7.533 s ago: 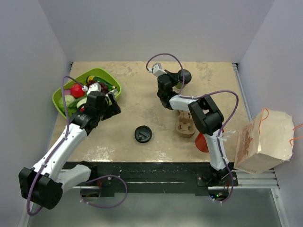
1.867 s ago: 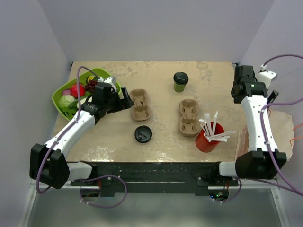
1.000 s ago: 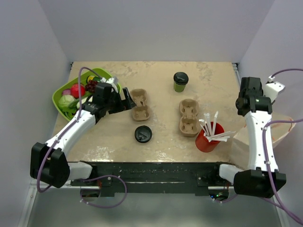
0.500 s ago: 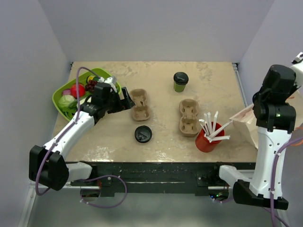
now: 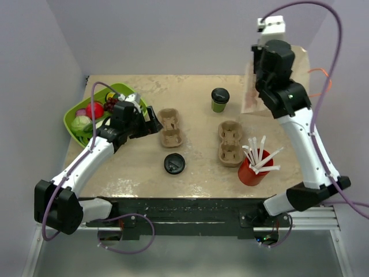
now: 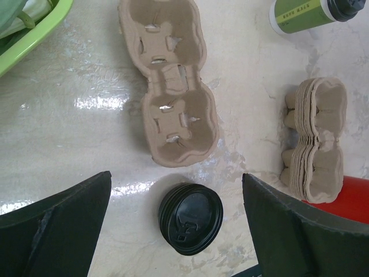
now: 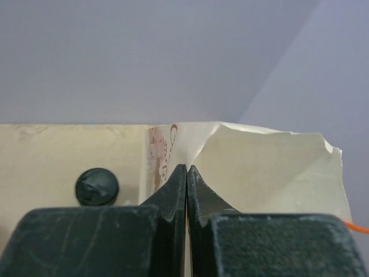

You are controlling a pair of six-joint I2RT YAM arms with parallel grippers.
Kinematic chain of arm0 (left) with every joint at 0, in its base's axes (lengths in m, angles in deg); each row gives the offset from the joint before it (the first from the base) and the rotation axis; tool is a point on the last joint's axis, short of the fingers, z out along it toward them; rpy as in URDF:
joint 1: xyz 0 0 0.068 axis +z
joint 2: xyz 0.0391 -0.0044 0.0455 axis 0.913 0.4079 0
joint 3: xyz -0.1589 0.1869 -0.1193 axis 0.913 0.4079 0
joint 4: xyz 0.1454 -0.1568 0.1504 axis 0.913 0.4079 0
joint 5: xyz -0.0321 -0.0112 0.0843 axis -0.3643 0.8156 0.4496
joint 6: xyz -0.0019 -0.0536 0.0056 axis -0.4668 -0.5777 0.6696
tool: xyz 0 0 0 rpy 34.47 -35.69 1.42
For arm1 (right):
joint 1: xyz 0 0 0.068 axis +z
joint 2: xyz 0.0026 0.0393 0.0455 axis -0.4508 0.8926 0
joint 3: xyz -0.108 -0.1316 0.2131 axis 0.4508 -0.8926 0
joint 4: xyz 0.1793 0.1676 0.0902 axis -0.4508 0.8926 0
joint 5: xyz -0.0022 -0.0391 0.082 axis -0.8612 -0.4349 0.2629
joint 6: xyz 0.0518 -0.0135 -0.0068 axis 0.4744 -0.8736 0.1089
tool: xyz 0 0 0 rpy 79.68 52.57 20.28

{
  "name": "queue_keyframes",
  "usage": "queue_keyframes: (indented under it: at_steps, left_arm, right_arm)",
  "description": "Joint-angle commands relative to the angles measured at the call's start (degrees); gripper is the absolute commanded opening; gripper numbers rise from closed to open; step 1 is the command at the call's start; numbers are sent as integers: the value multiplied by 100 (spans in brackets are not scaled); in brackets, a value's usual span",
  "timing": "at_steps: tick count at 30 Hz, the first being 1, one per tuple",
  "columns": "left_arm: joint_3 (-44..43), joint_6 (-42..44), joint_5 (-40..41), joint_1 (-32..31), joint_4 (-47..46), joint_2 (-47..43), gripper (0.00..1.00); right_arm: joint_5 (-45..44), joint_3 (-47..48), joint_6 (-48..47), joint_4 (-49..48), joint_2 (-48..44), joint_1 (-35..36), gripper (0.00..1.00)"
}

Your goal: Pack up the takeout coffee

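Observation:
The takeout coffee (image 5: 219, 99), a small green cup with a black lid, stands at the back middle of the table; it also shows in the left wrist view (image 6: 305, 11) and the right wrist view (image 7: 97, 186). My right gripper (image 7: 186, 170) is shut on the top edge of a cream paper bag (image 7: 271, 167), held up at the back right (image 5: 249, 98), just right of the cup. My left gripper (image 6: 179, 228) is open above a stack of loose black lids (image 6: 190, 218), with nothing between its fingers.
A cardboard cup carrier (image 5: 171, 127) lies by the left gripper, and a stack of carriers (image 5: 230, 142) lies right of centre. A red cup with white straws (image 5: 253, 170) stands front right. A green tray (image 5: 74, 109) of toy food sits at the left.
The right arm has swung the paper bag from beyond the table's right edge up and over to the back right, near the green cup. The left arm has hardly moved.

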Motion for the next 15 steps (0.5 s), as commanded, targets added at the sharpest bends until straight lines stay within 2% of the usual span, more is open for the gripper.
queue_keyframes:
  at_steps: [1,6,10,12,15]
  left_arm:
    - [-109,82,118,42,15,-205,100]
    - [-83,46,250,50,208,-284,100]
    - [-13,-32,276,50,252,-372,100]
    - [22,-76,321,50,314,-407,100]
    - [93,-138,365,50,349,-477,100]
  right_arm:
    - [76,642,-986,-862,363,875,0]
    - [-1029,1144,-961,-714,1067,1815,0]
    - [-1322,1381,-419,-196,1507,2212,0]
    - [-1297,1312,-268,-10,1622,2309,0]
    - [-629,917,-145,-195,1596,2327,0]
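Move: The right hand holds the paper bag high over the far right of the table; the clear patch between the single carrier and the coffee cup lies about 15 cm left, 2 cm ahead and 48 cm below. From this hand the cup stands roughly 6 cm left and 10 cm ahead, the carrier stack 2 cm left and 7 cm back, and the single carrier 28 cm left, level. From the left hand, the patch is some 18 cm right, 8 cm ahead. Still pinching the bag's rim, the right hand sweeps about 19 cm left towards the clear patch, sinking late. ##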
